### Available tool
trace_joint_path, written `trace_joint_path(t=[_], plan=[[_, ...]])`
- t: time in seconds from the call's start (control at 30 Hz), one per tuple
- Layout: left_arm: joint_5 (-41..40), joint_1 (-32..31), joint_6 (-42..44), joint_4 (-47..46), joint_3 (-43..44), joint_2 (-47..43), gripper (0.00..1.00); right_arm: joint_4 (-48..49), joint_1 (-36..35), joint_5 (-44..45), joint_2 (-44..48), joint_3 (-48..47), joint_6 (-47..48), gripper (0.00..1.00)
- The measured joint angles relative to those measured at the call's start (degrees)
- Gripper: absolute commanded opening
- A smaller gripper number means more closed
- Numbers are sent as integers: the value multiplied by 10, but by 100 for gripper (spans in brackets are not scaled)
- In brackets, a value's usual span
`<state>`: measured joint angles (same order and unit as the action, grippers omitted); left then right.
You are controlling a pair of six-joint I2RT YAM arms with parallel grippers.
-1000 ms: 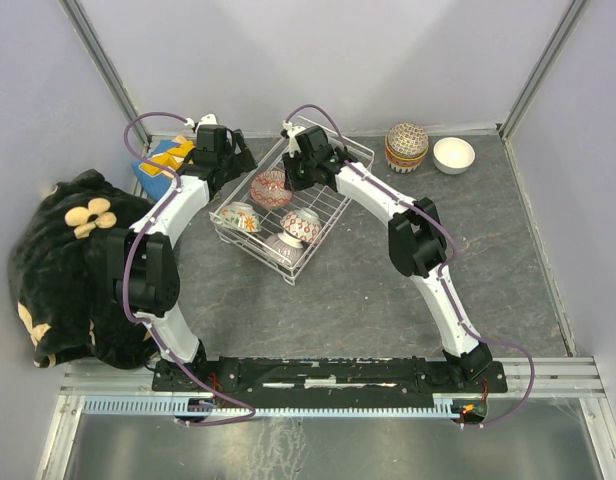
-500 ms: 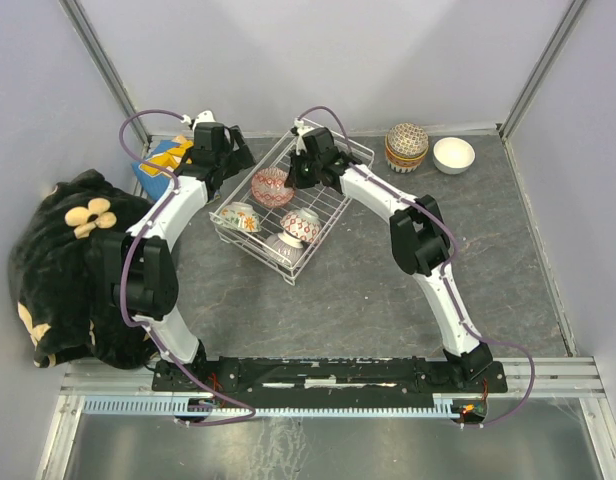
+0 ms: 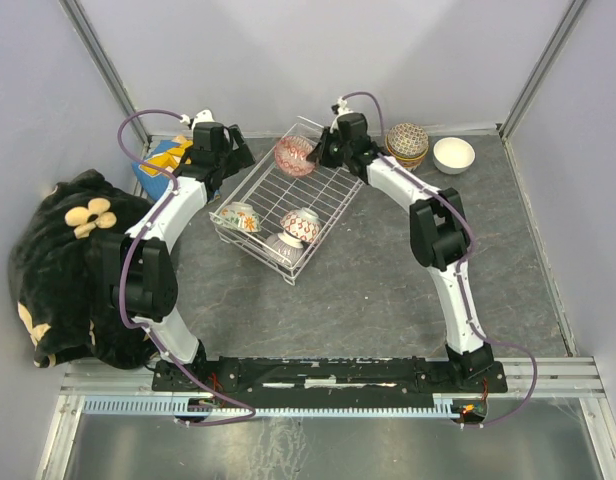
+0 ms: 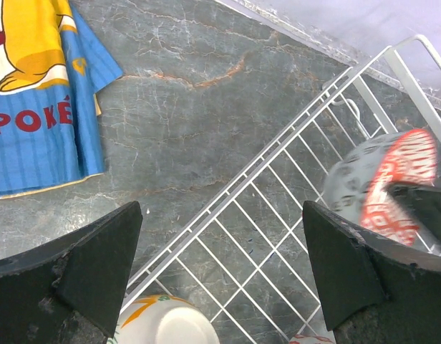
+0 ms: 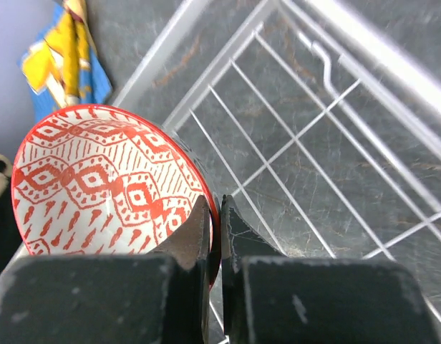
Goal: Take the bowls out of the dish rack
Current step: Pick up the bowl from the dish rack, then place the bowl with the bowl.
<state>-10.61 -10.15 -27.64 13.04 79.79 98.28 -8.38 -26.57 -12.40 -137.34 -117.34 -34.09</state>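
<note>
The white wire dish rack sits at the table's middle back. My right gripper is shut on the rim of a red-patterned bowl, held tilted above the rack's far end. The right wrist view shows the rim of this bowl pinched at the gripper, over the rack's grid. Three bowls remain in the rack: an orange floral one, a red-dotted one and a grey one. My left gripper hangs open over the rack's left edge, above the floral bowl.
Two stacked patterned bowls and a white bowl stand on the table at the back right. A blue and yellow cloth lies at the back left. A black plush heap fills the left side.
The right gripper closed on the red-patterned bowl and lifted it from the rack's middle toward the far right end. The left arm has barely moved.
</note>
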Motion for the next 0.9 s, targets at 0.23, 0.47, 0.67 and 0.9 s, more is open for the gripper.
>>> trace_joint_path(t=[0.23, 0.47, 0.67, 0.9], plan=[[2, 0, -13, -3, -3, 0, 99, 42, 38, 1, 80, 24, -28, 1], [4, 0, -15, -4, -3, 0, 99, 3, 113, 53, 175, 24, -5, 1], [7, 0, -19, -9, -3, 0, 99, -70, 190, 118, 218, 24, 40, 1], [9, 0, -23, -11, -3, 0, 99, -164, 257, 175, 221, 26, 85, 1]])
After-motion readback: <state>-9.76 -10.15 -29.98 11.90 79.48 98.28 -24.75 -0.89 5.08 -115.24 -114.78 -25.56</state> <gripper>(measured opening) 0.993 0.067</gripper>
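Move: My right hand already holds the red-and-white bowl by its rim over the far part of the dish rack. The bowl stack it goes to stands some 27 cm to my right, about 5 cm farther out, its middle roughly 6 cm lower; the white bowl is about 12 cm to the right of the stack, level with it. The rack's middle lies some 6 cm back and 7 cm left, roughly 8 cm below. From my left hand the stack is about 49 cm right, 10 cm ahead, 13 cm lower. With my right fingers still shut on the bowl's rim, I lift it steeply out of the rack, then swing it about 34 cm to the right over the rack's side towards the stack. I top out some 19 cm up and start to sink by about 4 cm at the end, the wrist turning around 35 degrees clockwise on the way. ##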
